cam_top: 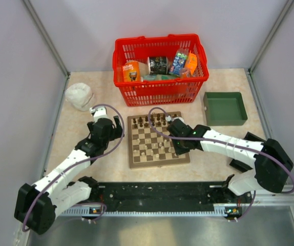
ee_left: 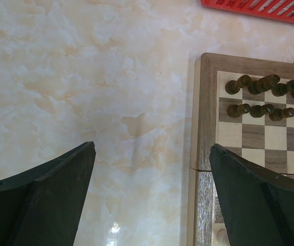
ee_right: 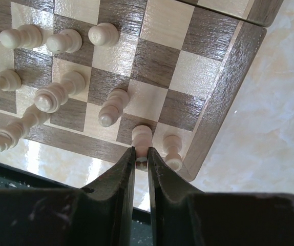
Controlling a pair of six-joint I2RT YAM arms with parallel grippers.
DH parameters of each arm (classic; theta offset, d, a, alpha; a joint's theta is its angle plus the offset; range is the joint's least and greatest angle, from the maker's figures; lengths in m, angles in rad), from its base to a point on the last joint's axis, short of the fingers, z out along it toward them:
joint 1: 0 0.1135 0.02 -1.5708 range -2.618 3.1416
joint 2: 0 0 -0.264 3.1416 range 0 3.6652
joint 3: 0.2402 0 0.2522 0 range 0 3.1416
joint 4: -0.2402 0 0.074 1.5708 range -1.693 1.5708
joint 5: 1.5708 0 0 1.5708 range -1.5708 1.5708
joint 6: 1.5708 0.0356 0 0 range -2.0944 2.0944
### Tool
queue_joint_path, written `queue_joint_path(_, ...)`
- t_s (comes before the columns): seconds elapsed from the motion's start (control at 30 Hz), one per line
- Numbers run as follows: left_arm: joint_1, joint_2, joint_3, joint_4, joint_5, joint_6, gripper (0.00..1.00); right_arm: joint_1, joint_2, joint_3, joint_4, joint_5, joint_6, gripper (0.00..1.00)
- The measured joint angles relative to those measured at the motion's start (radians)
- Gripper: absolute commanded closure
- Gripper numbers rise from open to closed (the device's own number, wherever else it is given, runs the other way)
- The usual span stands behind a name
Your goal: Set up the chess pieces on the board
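Note:
The board [cam_top: 131, 149] lies mid-table. Dark chess pieces [cam_top: 149, 122] fill its far rows; the left wrist view shows them [ee_left: 262, 84] in two rows. Pale pieces [ee_right: 52, 97] stand in the near rows. My right gripper [ee_right: 141, 154] is shut on a pale piece [ee_right: 142, 136] that stands on the near row, one square in from the corner. Another pale piece [ee_right: 172, 151] stands on the corner square beside it. Seen from above, the right gripper [cam_top: 176, 147] is over the board's near right part. My left gripper [ee_left: 152, 148] hangs open over bare table left of the board's edge [ee_left: 204, 102].
A red basket [cam_top: 160, 72] of packaged goods stands behind the board. A green tray [cam_top: 225, 107] sits at the back right and a white crumpled bundle [cam_top: 79, 96] at the back left. A black rail [cam_top: 157, 192] runs along the near edge.

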Motion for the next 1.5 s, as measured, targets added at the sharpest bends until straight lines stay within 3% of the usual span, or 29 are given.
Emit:
queue_joint_path(0.53, 0.0, 0.004, 0.0, 0.003, 0.0, 0.0, 0.01, 0.003, 0.003, 0.0, 0.003, -0.024, 0.0, 0.83)
queue_joint_path(1.3, 0.0, 0.006, 0.0, 0.004, 0.0, -0.007, 0.01, 0.004, 0.019, 0.061, -0.001, -0.016, -0.003, 0.65)
queue_joint_path(1.5, 0.0, 0.006, 0.0, 0.004, 0.0, -0.008, 0.01, 0.004, 0.019, 0.07, 0.023, -0.013, -0.003, 0.64)
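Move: The right hand already pinches a white chess piece, its middle about 1 cm below the hand point, on the near row one square in from the right-hand corner. The white corner piece stands some 3 cm to its right and level with it; a slim white piece is 2 cm left and 2 cm farther out, and a taller one about 5 cm left and 2 cm farther out. From the left hand the pinched piece lies roughly 27 cm right, 13 cm back and 8 cm lower. The right fingers still pinch the white piece beside the corner, the hand staying nearly in place with only a small shift left, then slowly part to about a third open and let go. After that the hand lifts away, about 2 cm left and 2 cm up with a little forward, the wrist barely tilting. ##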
